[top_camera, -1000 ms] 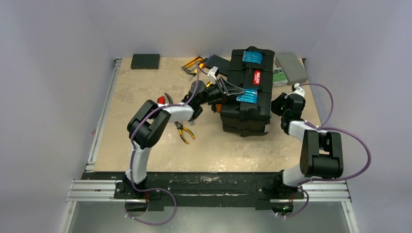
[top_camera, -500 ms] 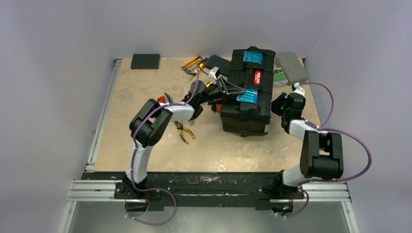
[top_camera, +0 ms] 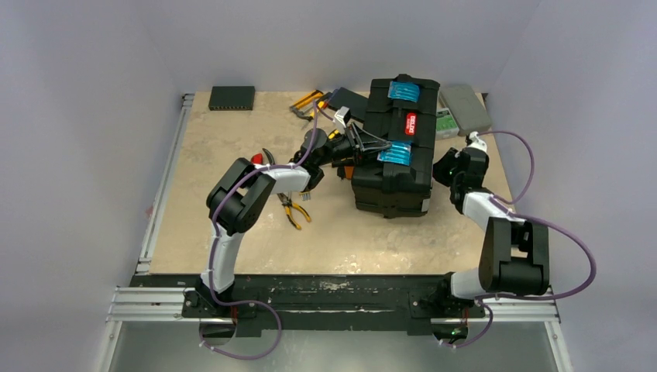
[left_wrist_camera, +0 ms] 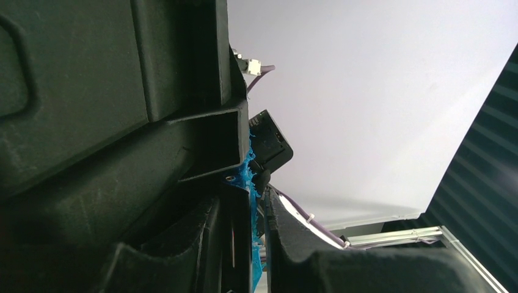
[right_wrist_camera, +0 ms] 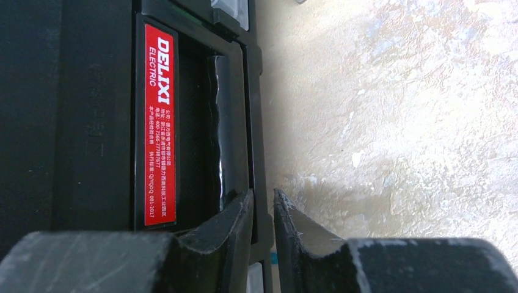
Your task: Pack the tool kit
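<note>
The black toolbox [top_camera: 393, 174] stands at the right middle of the table, lid down, with a red label [top_camera: 411, 124] and two blue latches. My left gripper [top_camera: 370, 144] reaches in from the left and is shut on the near blue latch [top_camera: 395, 153]. In the left wrist view the blue latch [left_wrist_camera: 248, 174] sits pinched between the jaws. My right gripper [top_camera: 442, 167] is at the box's right side. In the right wrist view it [right_wrist_camera: 263, 204] is shut on the lid's black rim [right_wrist_camera: 259, 140] beside the red label [right_wrist_camera: 160, 122]. Yellow-black pliers [top_camera: 293, 211] and a red-handled tool [top_camera: 258, 160] lie left of the box.
More yellow-black tools [top_camera: 307, 102] lie at the back, left of the box. A small grey case with a green label [top_camera: 463, 108] sits at the back right. A flat black box [top_camera: 232, 97] sits at the back left. A metal rail [top_camera: 163, 186] runs along the table's left edge.
Both grippers keep their hold. The right arm's elbow has shifted slightly; the toolbox has not visibly moved.
</note>
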You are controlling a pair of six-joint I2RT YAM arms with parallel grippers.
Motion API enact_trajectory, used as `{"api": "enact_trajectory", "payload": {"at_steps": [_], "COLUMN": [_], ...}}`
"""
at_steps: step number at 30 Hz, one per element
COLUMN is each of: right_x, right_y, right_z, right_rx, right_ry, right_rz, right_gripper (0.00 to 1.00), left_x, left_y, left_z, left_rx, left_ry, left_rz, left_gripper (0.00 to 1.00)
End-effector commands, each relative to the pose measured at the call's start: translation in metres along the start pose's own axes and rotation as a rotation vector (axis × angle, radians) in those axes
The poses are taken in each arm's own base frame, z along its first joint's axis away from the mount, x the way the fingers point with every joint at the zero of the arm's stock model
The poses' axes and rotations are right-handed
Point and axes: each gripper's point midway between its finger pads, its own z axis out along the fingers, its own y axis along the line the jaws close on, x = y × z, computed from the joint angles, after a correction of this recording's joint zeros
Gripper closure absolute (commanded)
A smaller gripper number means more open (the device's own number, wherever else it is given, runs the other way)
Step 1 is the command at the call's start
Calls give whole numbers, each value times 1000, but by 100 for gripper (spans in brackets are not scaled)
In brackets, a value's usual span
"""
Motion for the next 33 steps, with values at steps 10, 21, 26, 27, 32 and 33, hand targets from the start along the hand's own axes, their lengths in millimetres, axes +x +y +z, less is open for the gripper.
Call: {"api": "enact_trajectory", "payload": {"at_steps": [10, 21, 26, 27, 32, 33], "right_x": [36, -24, -27, -25, -22, -24], "right_y": [34, 86, 116, 121, 141, 141], "right_z": [-82, -137, -146, -147, -152, -153], "right_rx": [79, 76, 72, 76, 52, 48], "right_ry": [245, 79, 59, 59, 48, 38], "right_rz": [-73, -236, -304, -320, -332, -327], "right_gripper": [7, 4, 5, 5, 5, 5], "left_x": [63, 44, 36, 36, 32, 31], "left_y": [-78, -38, -20, -21, -31, -32], "left_z": [0, -26, -45, -47, -53, -54], "left_rx": [331, -79, -291, -306, -368, -378], "left_ry": [51, -4, -47, -53, -64, -67], "left_rz": [228, 342, 410, 426, 502, 512], "left_gripper": [36, 31, 29, 29, 27, 27]}}
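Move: The toolbox stands with its latches uppermost. Its near blue latch lies some 12 cm left, 5 cm back and 15 cm above the right hand; the far blue latch is about 17 cm beyond that near one. The green-lidded box lies about 14 cm ahead of the right hand, 3 cm right and 7 cm lower. The left hand is already at the near latch, which lies some 3 cm right of it and 1 cm back, level in height. Right hand opens, rises 15 cm and swings back-left over the toolbox; left opens, backing off leftward about 5 cm. ##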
